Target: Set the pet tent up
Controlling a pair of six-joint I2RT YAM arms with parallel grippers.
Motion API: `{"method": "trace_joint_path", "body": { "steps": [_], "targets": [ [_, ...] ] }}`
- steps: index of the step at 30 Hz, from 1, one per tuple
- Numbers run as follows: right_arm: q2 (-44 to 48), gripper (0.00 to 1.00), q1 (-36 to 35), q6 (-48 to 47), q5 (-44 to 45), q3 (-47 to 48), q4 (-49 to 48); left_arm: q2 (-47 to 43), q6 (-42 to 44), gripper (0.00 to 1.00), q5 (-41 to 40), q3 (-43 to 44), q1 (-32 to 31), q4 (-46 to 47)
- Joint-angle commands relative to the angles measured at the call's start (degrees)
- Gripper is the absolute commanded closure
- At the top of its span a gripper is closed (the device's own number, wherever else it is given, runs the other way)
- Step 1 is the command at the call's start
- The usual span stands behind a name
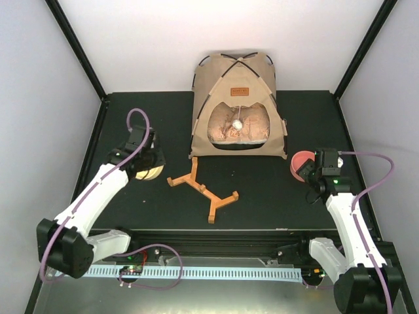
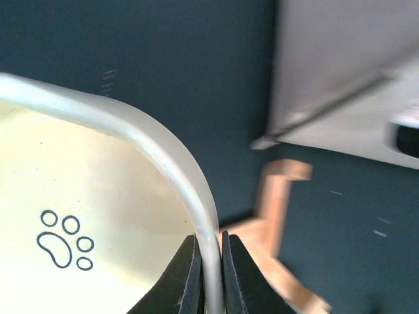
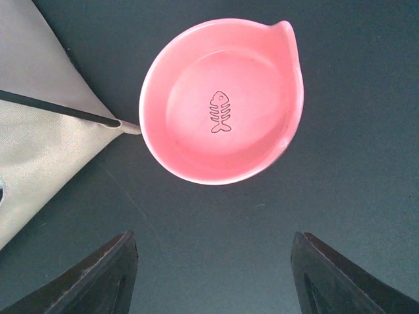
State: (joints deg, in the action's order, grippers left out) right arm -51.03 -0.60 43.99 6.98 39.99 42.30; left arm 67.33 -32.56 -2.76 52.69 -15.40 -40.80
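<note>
The pet tent (image 1: 239, 108) stands erected at the back middle of the table, tan with thin black poles crossing on top. A white pom-pom (image 1: 237, 123) hangs in its doorway in front of a floral cushion. One tan corner of the tent (image 3: 39, 144) and a pole tip show in the right wrist view. My left gripper (image 1: 147, 163) is far left of the tent, and in the left wrist view it (image 2: 209, 275) is shut on the rim of a cream bowl (image 2: 85, 190) with a paw print. My right gripper (image 3: 213, 275) is open just short of a pink bowl (image 3: 222, 98).
A wooden bowl stand (image 1: 203, 188) lies flat in front of the tent, between the arms; its blurred wooden bars (image 2: 275, 209) appear beyond the cream bowl. The pink bowl (image 1: 301, 165) sits by the tent's right front corner. White walls enclose the black table (image 1: 157, 124).
</note>
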Motion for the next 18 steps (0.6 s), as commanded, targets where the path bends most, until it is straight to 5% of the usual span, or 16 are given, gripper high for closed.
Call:
{"method": "trace_joint_path", "body": {
  "steps": [1, 8, 18],
  "targets": [
    [-0.65, 0.33, 0.32, 1.51, 1.95, -0.71, -1.79, -1.87, -3.39, 0.98, -1.88, 8.38, -11.11, -1.52],
    [-1.18, 0.32, 0.27, 2.28, 1.55, -1.41, -1.52, 6.45, -5.56, 0.98, -4.58, 17.0, -23.64, -0.99],
    [-2.34, 0.29, 0.25, 4.06, 2.83, -3.09, -2.82, 19.99, -7.69, 0.98, -7.37, 16.92, -29.32, 0.12]
  ]
}}
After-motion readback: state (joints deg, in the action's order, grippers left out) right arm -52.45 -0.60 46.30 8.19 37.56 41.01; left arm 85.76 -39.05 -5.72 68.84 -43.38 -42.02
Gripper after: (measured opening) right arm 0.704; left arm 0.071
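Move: The left hand already grips the cream bowl by its right rim; the left half of the wooden stand lies about 10 cm to that hand's right, hardly 1 cm back and some 13 cm below. The tent's middle is roughly 19 cm ahead, 27 cm right and about level. From the open right hand the pink bowl lies about 9 cm straight ahead and 11 cm down, the stand's left half some 44 cm left, 3 cm ahead and 12 cm down. Fingers still pinching the cream bowl's rim, the left hand swings it about 17 cm right in a low arch to above the wooden stand, rising some 7 cm and sinking back to its starting height, the wrist turning about 20 degrees clockwise. The right hand, open, sinks slowly by some 2 cm near the pink bowl without touching it. ##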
